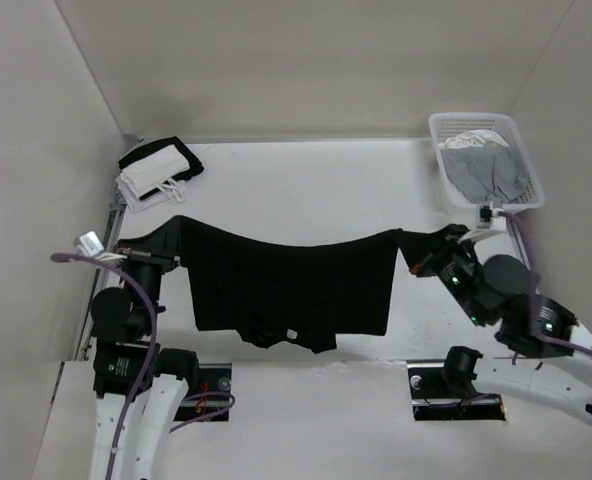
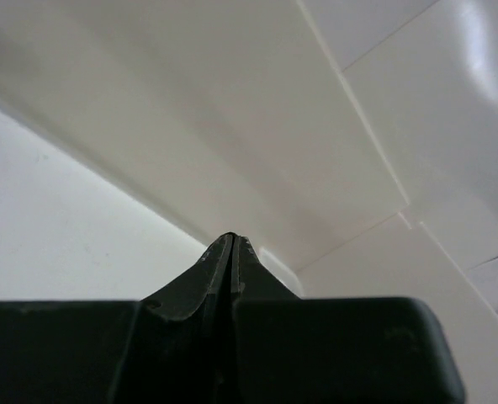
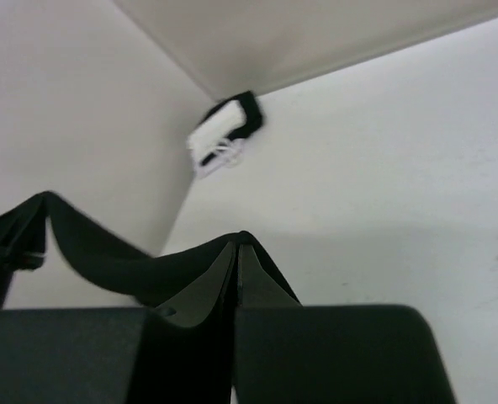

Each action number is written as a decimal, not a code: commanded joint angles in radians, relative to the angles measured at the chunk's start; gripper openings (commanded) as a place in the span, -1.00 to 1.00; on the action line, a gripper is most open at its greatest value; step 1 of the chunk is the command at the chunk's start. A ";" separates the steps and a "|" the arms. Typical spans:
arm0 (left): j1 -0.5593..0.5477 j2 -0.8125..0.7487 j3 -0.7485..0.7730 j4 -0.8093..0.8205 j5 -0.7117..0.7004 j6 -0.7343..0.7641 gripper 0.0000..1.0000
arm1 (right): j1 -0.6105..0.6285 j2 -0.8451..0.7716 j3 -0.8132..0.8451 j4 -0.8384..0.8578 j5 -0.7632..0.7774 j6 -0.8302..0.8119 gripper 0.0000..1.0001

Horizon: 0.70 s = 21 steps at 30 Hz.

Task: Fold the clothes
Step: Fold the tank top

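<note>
The clothes [image 1: 291, 285], a plain black garment, hang spread out above the table between my two grippers, the top edge sagging in the middle and the hem dangling near the front. My left gripper [image 1: 168, 237] is shut on its left top corner; in the left wrist view the jaws [image 2: 230, 240] are pressed together and the fabric is hidden there. My right gripper [image 1: 416, 247] is shut on the right top corner. In the right wrist view the black cloth [image 3: 98, 252] drapes over the closed gripper tips [image 3: 238, 241] and stretches off to the left.
A folded black-and-white stack [image 1: 158, 170] lies in the far left corner of the table, also visible as a stack [image 3: 224, 130] in the right wrist view. A white basket [image 1: 504, 122] holding grey and white garments stands at the far right. Walls enclose the table on three sides.
</note>
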 commanded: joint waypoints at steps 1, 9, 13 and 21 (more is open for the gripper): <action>0.010 0.088 -0.096 -0.006 -0.013 0.004 -1.00 | -0.188 0.103 -0.073 0.026 -0.067 -0.041 -1.00; 0.008 0.661 -0.196 0.461 -0.051 -0.007 -1.00 | -0.755 0.596 -0.207 0.480 -0.642 0.021 -1.00; -0.001 1.049 -0.060 0.666 -0.036 -0.032 -1.00 | -0.822 0.888 -0.022 0.524 -0.683 0.006 -1.00; 0.016 1.334 0.184 0.678 -0.023 -0.021 -1.00 | -0.907 1.137 0.250 0.466 -0.740 -0.003 -1.00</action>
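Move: I hold the black tank top stretched between both hands, high over the near table. The bare mid-table patch it goes to has its middle about 17 cm ahead, 21 cm right and 37 cm below my left hand; for my right hand it is 20 cm ahead, 18 cm left and as far below. The folded stack lies some 36 cm ahead and 15 cm left of my left hand; the white basket stands roughly 40 cm ahead and 28 cm right of my right. Keeping both corners pinched, I swing my two hands together forward and down towards the mid-table, some 25–30 cm each way, fingers tipping down about 40 degrees on the left and 30 on the right, while my right hand also turns roughly 10 degrees clockwise. Near the end I level off and keep reaching forward, rising a couple of centimetres, to draw the tank top out flat. ##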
